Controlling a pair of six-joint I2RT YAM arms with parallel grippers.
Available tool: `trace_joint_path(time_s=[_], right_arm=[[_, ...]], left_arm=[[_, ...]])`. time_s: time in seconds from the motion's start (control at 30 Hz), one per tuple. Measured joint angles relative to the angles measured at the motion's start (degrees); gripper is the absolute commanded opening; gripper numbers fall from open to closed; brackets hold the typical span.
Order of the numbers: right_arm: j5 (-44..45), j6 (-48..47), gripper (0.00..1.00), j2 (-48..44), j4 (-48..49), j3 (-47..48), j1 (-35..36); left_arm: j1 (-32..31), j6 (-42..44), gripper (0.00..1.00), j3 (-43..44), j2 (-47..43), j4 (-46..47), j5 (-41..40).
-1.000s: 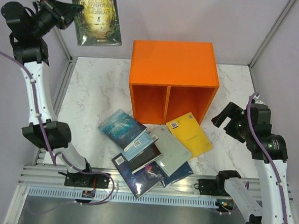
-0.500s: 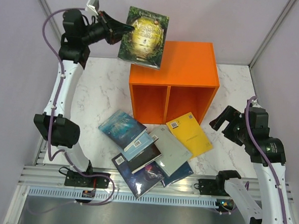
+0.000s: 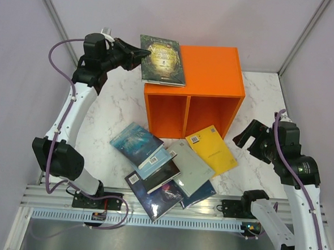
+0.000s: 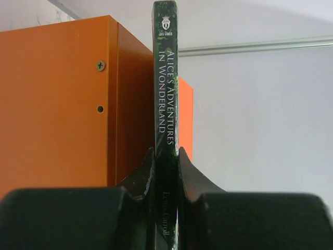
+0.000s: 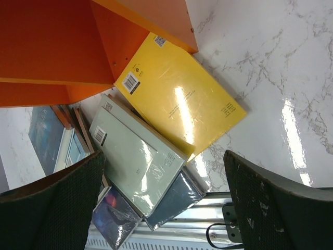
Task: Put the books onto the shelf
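My left gripper [image 3: 138, 55] is shut on the spine edge of a dark green book [image 3: 162, 60], holding it over the left part of the top of the orange shelf [image 3: 210, 65]. Whether the book touches the top I cannot tell. In the left wrist view the spine [image 4: 165, 94] stands upright between the jaws of the left gripper [image 4: 166, 156], with the shelf [image 4: 57, 104] to its left. Several books lie piled before the shelf: yellow [image 3: 211, 149], grey-green [image 3: 191, 167], teal [image 3: 135, 143], dark space-like [image 3: 157, 198]. My right gripper [image 3: 247, 135] hangs open, right of the yellow book [image 5: 179, 99].
Purple walls close off the left, back and right sides. The marble tabletop [image 3: 111, 104] runs left of the shelf. A metal rail [image 3: 49, 200] with both arm bases lines the near edge. The pile's front books reach that rail.
The left arm has swung the green book from the upper left corner rightwards and down to above the shelf's top. The right arm has barely shifted.
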Motion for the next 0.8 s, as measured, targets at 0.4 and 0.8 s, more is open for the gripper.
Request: trace_joint_path(time_s=[0.4, 0.8], right_arm=[[1.16, -0.83, 0.98, -0.13, -0.20, -0.31, 1.64], [2.78, -1.29, 0.98, -0.11, -0.37, -0.42, 2.40]], left_arm=[[0.02, 0.85, 0.02, -0.61, 1.88, 1.42, 3.67], [0.35, 6.08, 0.48, 3.52, 5.22, -3.32, 6.64]])
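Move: The left hand holds the Alice book by its spine edge, just over the left half of the orange shelf's top. The landing spot's middle is about 7 cm to the right, 1 cm back and 3 cm below. The bare right half of the top is some 26 cm right, 3 cm back. The blue sea book lies far below, roughly 18 cm back and 7 cm left. For the idle right hand the spot is about 22 cm ahead, 35 cm left and 14 cm higher. Down by about 2.5 cm, the left hand lowers the book it still grips towards the left half of the shelf top, easing a good centimetre to the right midway and turning a few degrees clockwise to square it up. Only at the end do the fingers begin to part around the spine edge, the upper one coming clear of the cover. ##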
